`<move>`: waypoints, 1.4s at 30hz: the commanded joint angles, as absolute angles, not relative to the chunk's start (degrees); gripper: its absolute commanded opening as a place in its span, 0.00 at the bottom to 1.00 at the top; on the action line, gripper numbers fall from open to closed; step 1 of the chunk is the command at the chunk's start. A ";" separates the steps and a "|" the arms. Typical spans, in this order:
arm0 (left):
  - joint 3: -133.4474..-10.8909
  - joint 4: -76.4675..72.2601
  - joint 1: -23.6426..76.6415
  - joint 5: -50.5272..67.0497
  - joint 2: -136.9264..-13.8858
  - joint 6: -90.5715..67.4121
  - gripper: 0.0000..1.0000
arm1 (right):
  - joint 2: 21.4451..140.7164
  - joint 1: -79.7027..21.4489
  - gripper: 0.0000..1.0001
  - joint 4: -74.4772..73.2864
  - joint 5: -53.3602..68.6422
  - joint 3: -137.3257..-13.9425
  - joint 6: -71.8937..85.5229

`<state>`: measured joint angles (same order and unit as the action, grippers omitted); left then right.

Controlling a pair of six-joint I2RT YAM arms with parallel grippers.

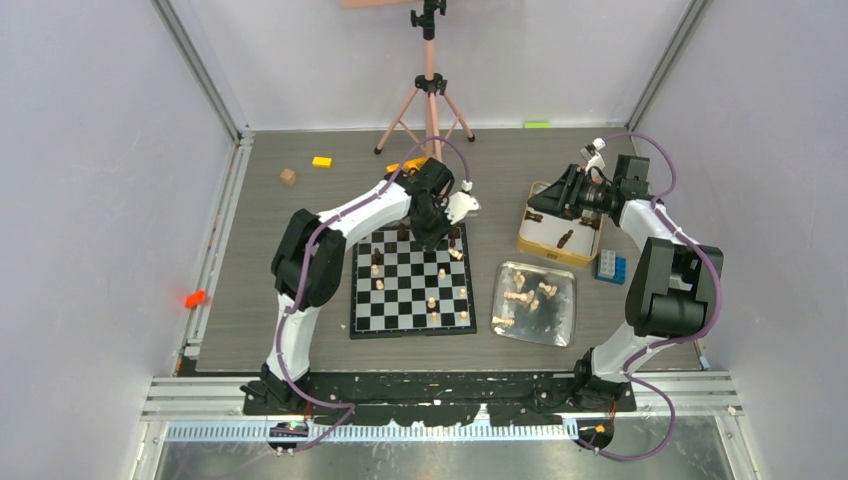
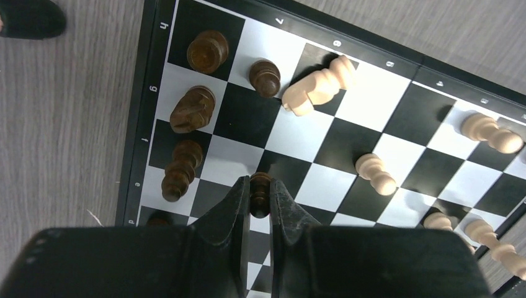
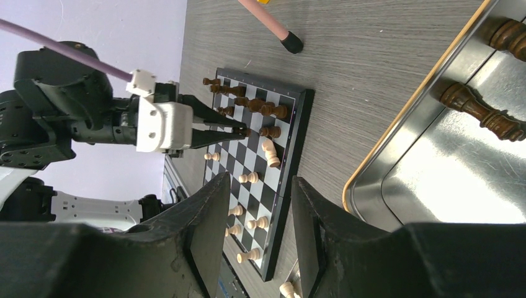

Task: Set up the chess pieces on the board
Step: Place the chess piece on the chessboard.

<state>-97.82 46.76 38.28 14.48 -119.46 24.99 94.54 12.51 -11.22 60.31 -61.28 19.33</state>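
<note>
The board (image 1: 400, 300) lies in front of the left arm. Several dark chess pieces (image 2: 193, 108) stand along its far edge, and light ones (image 2: 376, 174) are scattered over it. One light piece (image 2: 319, 85) lies on its side. My left gripper (image 2: 259, 186) is shut on a dark brown pawn (image 2: 260, 197) just above the board (image 2: 372, 93), near the far row (image 1: 432, 238). My right gripper (image 3: 259, 180) is open and empty, hovering by the gold-rimmed tin (image 3: 397, 124), which holds dark pieces (image 3: 481, 115).
A silver tray (image 1: 560, 325) right of the board holds several light pieces. The gold-rimmed tin (image 1: 535, 240) sits behind it. A blue block (image 1: 610, 267), yellow block (image 1: 322, 161), wooden block (image 1: 288, 177), red block (image 1: 194, 298) and tripod (image 1: 430, 90) stand around.
</note>
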 commanded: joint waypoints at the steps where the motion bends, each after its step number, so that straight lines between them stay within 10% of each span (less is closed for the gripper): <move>1: -101.42 48.84 38.33 12.35 -120.87 23.10 0.00 | 93.38 12.83 0.47 -10.62 60.76 -62.41 18.28; 30: -101.73 43.97 38.40 10.91 -123.11 20.41 0.05 | 94.10 12.83 0.47 -10.59 61.00 -62.49 18.28; 42: -98.97 43.97 38.38 10.46 -119.33 19.96 0.40 | 94.78 12.83 0.47 -10.61 60.99 -62.57 18.20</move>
<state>-99.92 45.54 38.28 10.68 -122.78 20.82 94.54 12.51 -11.25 60.31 -61.28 19.29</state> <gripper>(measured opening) 0.353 0.470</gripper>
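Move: The left hand holds a dark pawn just above the board. The empty white square it is going to lies about 1 cm ahead and 4 cm below. From this hand, the dark bishop stands about 5 cm ahead, the dark knight 5 cm ahead and 3 cm right, another dark pawn 2 cm ahead and 6 cm right, and the lying white piece 2 cm back and 7 cm right. That square is some 27 cm left of the right hand, 6 cm back and 13 cm below. Down first, quickly, by about 1 cm, then slowly forward, the left hand creeps towards the white square beside the dark bishop with the dark pawn still pinched, turning some 5 degrees counter-clockwise. It sinks a last half centimetre, stops, and opens its fingers partway, letting go of the pawn. ##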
